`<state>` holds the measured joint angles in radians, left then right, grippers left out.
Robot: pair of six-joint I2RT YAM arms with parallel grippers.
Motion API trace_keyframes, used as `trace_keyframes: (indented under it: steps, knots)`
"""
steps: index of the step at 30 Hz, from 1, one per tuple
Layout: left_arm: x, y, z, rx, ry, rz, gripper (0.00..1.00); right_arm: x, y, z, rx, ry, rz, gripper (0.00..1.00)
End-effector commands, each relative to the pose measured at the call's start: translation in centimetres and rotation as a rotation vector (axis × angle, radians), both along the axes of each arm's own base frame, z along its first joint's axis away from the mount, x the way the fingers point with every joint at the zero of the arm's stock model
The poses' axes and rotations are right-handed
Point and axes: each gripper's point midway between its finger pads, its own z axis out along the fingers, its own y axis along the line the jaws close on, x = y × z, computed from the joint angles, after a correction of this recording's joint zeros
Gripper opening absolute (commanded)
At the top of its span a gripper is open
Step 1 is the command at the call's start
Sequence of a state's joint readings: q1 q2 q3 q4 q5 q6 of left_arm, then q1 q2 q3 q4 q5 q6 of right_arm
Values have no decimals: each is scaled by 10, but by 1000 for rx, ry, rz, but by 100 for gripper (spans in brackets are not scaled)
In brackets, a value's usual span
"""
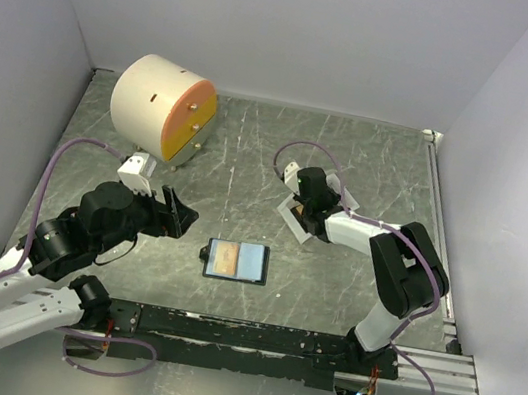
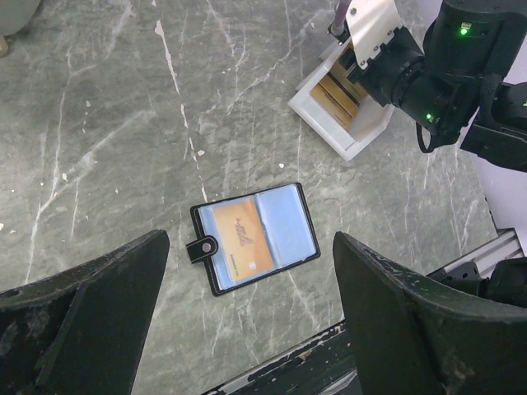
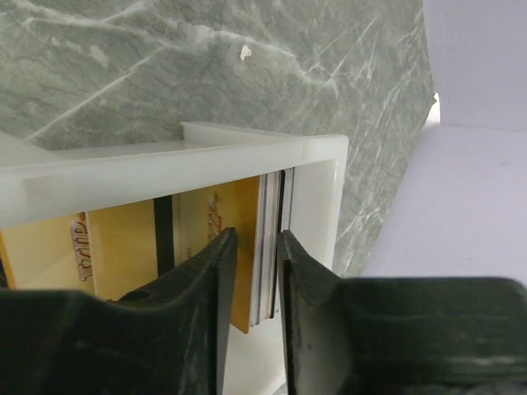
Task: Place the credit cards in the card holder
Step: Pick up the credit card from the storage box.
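Note:
The black card holder [image 1: 236, 260] [image 2: 255, 237] lies open on the table, near the front middle. An orange credit card [image 2: 240, 240] sits in its left pocket; the right pocket looks pale blue. My left gripper [image 1: 180, 214] [image 2: 249, 263] hovers open above and to the left of the holder, with nothing between its fingers. More credit cards [image 3: 268, 247] [image 2: 339, 97] stand on edge in the white tray [image 3: 206, 156] [image 1: 290, 226]. My right gripper [image 1: 305, 205] [image 3: 257, 239] reaches into the tray. Its jaws are closing on a thin stack of these cards, a gold-brown face at the left.
A big cream cylinder with an orange face [image 1: 162, 108] lies at the back left. White walls enclose the table on three sides. A black rail [image 1: 251, 337] runs along the near edge by the arm bases.

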<state>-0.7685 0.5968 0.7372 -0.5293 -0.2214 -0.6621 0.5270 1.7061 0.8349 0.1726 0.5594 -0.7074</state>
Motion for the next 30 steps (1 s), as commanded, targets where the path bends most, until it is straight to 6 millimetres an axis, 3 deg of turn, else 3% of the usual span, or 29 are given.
trace_keyframes:
  steps: [1, 4, 13, 17, 30]
  knots:
    - [0, 5, -2, 6, 2, 18, 92, 7, -2, 17, 35, -41, -21, 22]
    - [0, 5, -1, 4, 0, 19, 92, 7, -3, 17, 40, -37, -25, 17]
    - [1, 4, -2, 8, 0, 16, 92, 9, -2, 30, 83, -43, -29, 16]
    - [1, 4, -2, 7, 0, 15, 93, 7, 1, 33, 102, -41, -17, 0]
    - [0, 1, -3, 9, 14, 7, 92, -8, 12, 52, 219, 35, -7, 0]
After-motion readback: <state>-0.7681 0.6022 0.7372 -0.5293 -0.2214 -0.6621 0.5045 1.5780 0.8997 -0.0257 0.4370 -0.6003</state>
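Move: The credit card the right hand goes for stands at the edge of the stack in the storage box, already between its fingertips, its middle about 2 cm below them. The box's middle lies some 3 cm back and 3 cm left of that hand, about 3 cm lower; the open card holder is roughly 21 cm back, 21 cm left and 4 cm below. From the idle left hand the card is about 20 cm ahead, 34 cm right and 18 cm lower. The right hand, its fingertips down in the storage box on either side of the card edge, first narrows its fingers almost in place, then draws mainly upward about 3 cm, away from the card stack. On the way up the fingers close fully, and the hand eases a little back and to the left late on while its left side rolls up some 10 degrees, ending with bare, shut tips above the cards. ##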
